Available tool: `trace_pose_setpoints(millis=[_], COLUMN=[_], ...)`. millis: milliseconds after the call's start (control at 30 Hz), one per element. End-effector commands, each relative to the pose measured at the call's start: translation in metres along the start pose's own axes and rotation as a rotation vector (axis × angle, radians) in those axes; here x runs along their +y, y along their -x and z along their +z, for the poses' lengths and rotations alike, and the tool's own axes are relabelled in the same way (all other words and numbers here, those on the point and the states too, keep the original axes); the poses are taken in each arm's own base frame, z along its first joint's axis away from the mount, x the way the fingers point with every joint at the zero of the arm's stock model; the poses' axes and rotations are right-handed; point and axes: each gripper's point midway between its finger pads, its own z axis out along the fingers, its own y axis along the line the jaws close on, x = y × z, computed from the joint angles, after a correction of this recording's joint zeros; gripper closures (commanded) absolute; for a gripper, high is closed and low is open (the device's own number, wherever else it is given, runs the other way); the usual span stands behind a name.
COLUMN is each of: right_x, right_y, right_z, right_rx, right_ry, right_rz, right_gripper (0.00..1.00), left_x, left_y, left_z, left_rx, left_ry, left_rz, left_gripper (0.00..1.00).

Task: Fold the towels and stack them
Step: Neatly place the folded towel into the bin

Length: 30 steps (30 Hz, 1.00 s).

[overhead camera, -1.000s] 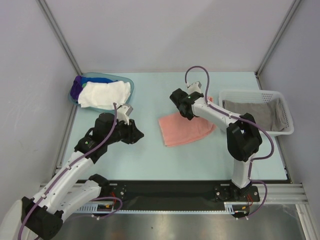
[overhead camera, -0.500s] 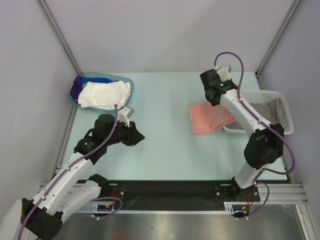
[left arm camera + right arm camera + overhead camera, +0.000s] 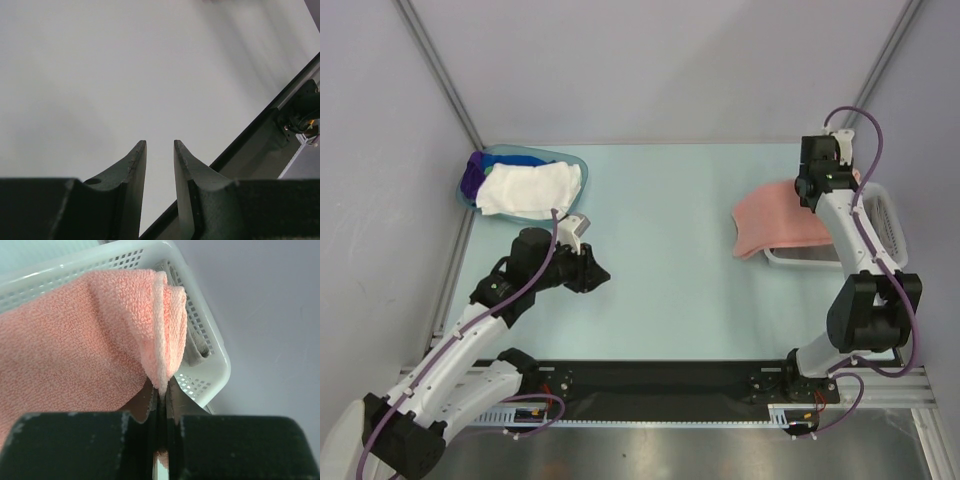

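Note:
A salmon pink towel (image 3: pixel 775 218) hangs folded from my right gripper (image 3: pixel 161 390), which is shut on its bunched edge. The towel (image 3: pixel 85 335) is held in the air over the left rim of the white mesh basket (image 3: pixel 888 222) at the right of the table. A bit of grey towel (image 3: pixel 193 347) shows inside the basket (image 3: pixel 212 357). My left gripper (image 3: pixel 596 271) hovers over the left middle of the table. Its jaws (image 3: pixel 160 146) stand open a finger's width with nothing between them. More towels, white (image 3: pixel 532 188), purple (image 3: pixel 472 178) and blue (image 3: pixel 516 157), lie piled at the back left.
The pile of towels sits in a translucent blue tub (image 3: pixel 570 160) by the left wall. A black rail (image 3: pixel 260 130) runs along the table's near edge. Grey walls close in the left, back and right sides.
My right arm has carried the pink towel from the middle of the table up and to the right, over the basket. The left arm has stayed where it was.

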Motion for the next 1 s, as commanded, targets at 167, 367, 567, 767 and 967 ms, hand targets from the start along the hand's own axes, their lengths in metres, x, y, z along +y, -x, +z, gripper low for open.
trace_pose_setpoints(millis=[167,367,567,767,967], right_x=[-0.018,-0.021,-0.03,-0.037,-0.041], right_y=[0.005,-0.003,-0.014,-0.015,-0.019], right_z=[0.031,0.048,0.06,0.064,0.07], right_rx=[-0.038,-0.009,0.019,0.019,0.025], right_ry=[-0.094,-0.146,-0.165,-0.188,-0.221], right_rz=[0.05,0.045,0.073,0.1,0.111], right_gripper=[1.0,1.0,1.0,1.0,1.0], left_x=[-0.006,-0.009,-0.009,-0.009,-0.01], left_y=[0.0,-0.004,-0.006,-0.005,-0.005], left_z=[0.0,0.001,0.004,0.002,0.001], left_rx=[-0.009,0.003,0.017,0.008,-0.005], left_ry=[-0.023,-0.025,-0.025,-0.018,-0.009], left_rz=[0.041,0.048,0.045,0.048,0.057], left_gripper=[0.67,0.67,0.67,0.67,0.66])
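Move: The bin's middle lies about 6 cm ahead of the right hand, 6 cm to its left and 18 cm below; the grey towel lies in it, some 6 cm ahead, 5 cm left and 20 cm below. The pink towel is already pinched at its right end and spreads leftward, its middle about 16 cm left, level with the hand and some 8 cm lower. From the left hand, the bin's middle is roughly 60 cm right, 24 cm ahead and 14 cm below. Carry the right gripper about 6.5 cm to the right over the bin, towards its right end wall, keeping the fingers shut on the pink towel's right end. Let the hand sink some 3.5 cm, mostly in the first half, and swing it about 10 degrees clockwise, so the towel is drawn along and straightened over the bin. ##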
